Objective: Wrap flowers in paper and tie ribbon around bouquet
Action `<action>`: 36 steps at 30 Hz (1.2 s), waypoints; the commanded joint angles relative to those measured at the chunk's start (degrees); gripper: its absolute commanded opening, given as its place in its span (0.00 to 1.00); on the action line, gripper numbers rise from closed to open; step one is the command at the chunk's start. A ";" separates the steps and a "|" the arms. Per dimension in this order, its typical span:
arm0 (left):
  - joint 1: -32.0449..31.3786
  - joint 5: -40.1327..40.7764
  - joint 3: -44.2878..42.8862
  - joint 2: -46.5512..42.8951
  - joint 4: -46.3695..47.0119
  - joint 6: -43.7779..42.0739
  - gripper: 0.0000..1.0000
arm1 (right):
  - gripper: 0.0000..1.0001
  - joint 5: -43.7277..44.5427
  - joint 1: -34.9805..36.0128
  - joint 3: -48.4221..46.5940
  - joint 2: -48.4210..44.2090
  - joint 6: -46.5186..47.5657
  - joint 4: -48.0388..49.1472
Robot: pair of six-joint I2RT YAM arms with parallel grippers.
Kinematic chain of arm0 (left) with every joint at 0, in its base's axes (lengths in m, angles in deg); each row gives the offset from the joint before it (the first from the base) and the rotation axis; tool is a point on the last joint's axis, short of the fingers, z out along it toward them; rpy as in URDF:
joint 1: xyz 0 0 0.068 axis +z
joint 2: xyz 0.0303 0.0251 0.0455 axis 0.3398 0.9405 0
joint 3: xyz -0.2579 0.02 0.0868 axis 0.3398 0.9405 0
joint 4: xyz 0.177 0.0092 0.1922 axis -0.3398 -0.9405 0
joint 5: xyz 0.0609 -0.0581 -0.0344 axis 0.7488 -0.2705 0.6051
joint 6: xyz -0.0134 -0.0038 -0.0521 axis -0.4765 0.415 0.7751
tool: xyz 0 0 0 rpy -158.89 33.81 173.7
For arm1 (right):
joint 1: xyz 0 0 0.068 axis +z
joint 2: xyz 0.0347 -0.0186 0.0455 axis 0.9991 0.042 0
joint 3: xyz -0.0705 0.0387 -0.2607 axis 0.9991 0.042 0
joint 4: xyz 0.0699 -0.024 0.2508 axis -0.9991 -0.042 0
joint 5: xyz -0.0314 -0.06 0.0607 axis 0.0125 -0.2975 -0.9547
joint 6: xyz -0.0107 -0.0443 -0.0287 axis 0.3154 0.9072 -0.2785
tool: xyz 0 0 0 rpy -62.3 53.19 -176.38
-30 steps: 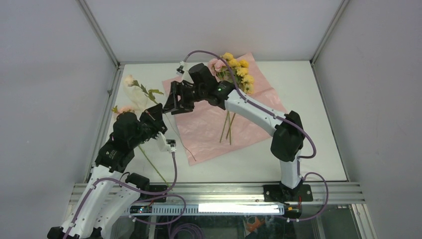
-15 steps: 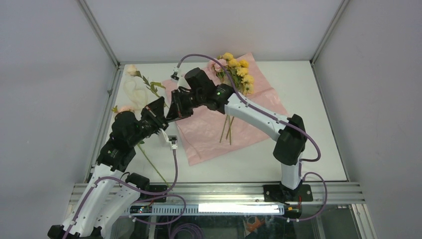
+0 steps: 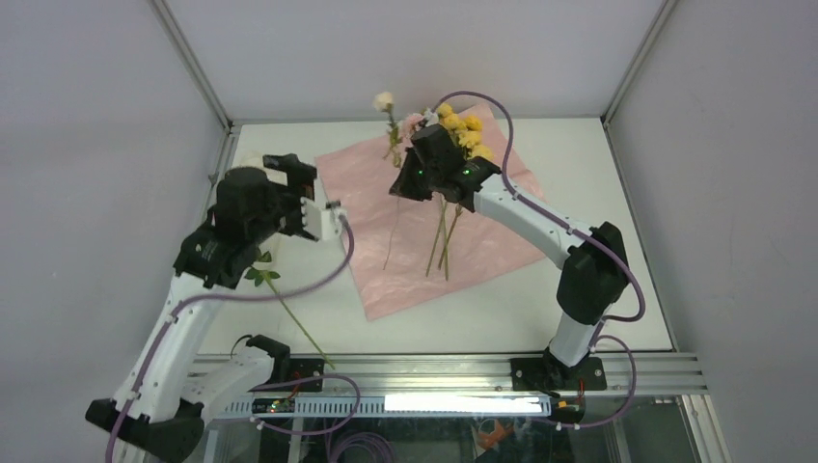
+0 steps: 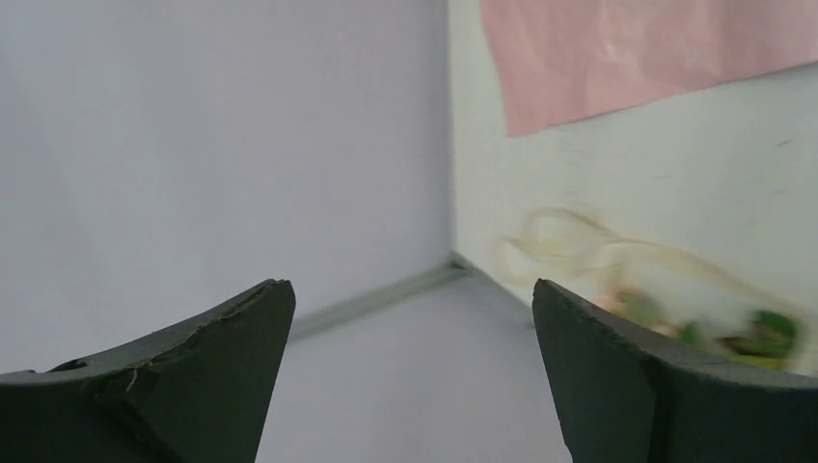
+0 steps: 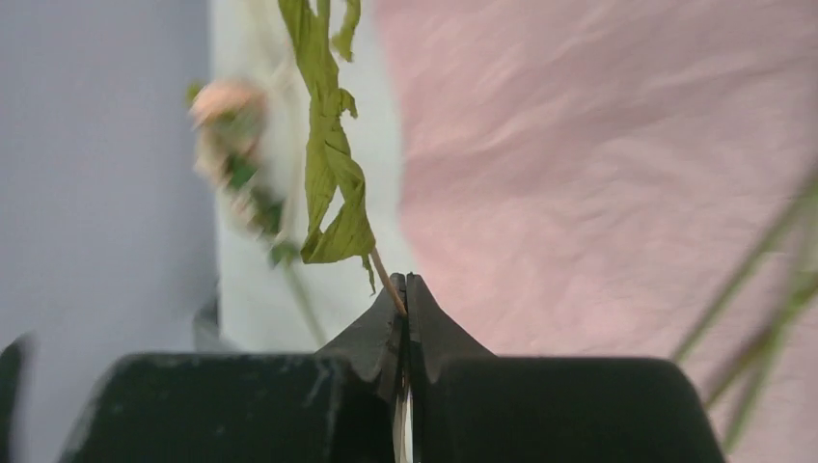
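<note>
My right gripper [image 5: 405, 280] is shut on the thin stem of one cream-bloomed flower [image 3: 384, 100]. It holds the flower upright over the paper, and a green leaf [image 5: 333, 193] hangs just past its tips. The paper [image 3: 424, 241] lies pink side up in the middle of the table. On its far corner lie the yellow and pink flowers [image 3: 465, 133], stems pointing toward me. My left gripper [image 4: 410, 285] is open and empty, raised over the table's left side. The cream ribbon [image 4: 598, 256] lies looped by the left wall beside a pink bloom [image 4: 666, 323].
Another flower with a long stem [image 3: 297, 326] and leaves [image 3: 259, 277] lies on the table under my left arm. The enclosure's left wall [image 3: 116, 145] and its metal frame post [image 3: 193, 63] stand close to the left gripper.
The left gripper let go of the cream flower, opened wide and drew back to the left. The right gripper shut on the stem and carried the flower right, over the paper.
</note>
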 commanded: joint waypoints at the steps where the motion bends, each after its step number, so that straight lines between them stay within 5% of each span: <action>1: 1.10 10.43 -22.06 14.05 -26.90 45.14 0.99 | 0.00 24.64 -1.96 2.92 -1.98 2.12 2.60; 5: 13.23 -4.17 -29.13 21.53 -39.69 74.32 0.99 | 0.00 33.10 -3.55 2.85 3.44 6.37 2.06; 9: 28.22 -8.50 -26.10 26.80 -44.23 95.67 0.98 | 0.01 36.43 -6.34 0.13 10.29 8.04 -2.65; 13: 37.89 -5.62 -18.54 29.41 -44.36 110.53 0.95 | 0.50 38.54 -7.33 -5.53 15.99 10.04 -10.18; 18: 38.64 0.44 -12.93 31.20 -40.96 118.54 0.90 | 0.68 40.78 -7.35 -7.01 14.87 10.70 -12.41; 27: 37.69 10.36 -2.96 34.39 -30.80 129.52 0.75 | 0.68 36.16 -5.78 -4.77 6.76 12.76 -13.03; 32: 38.84 16.37 -6.13 40.71 -29.06 131.01 0.63 | 0.66 35.23 -5.66 -3.18 3.34 12.76 -14.65; 36: 42.38 12.08 -11.04 40.95 -29.26 131.29 0.63 | 0.66 36.03 -5.66 -2.79 1.49 12.81 -15.50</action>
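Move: The right hand still holds the white flower; the bouquet stems on the paper lie about 9 cm ahead, 15 cm right and 17 cm below, yellow heads 15 cm beyond them and 6 cm farther right. For the empty left hand, the leafy stem's leaves lie some 14 cm back, 13 cm left and 28 cm below; the ribbon is roughly 5 cm ahead, 12 cm left, equally low. Right hand swings right and down, releases white flower, rises 10 cm; left sinks 23 cm towards leafy stem. ##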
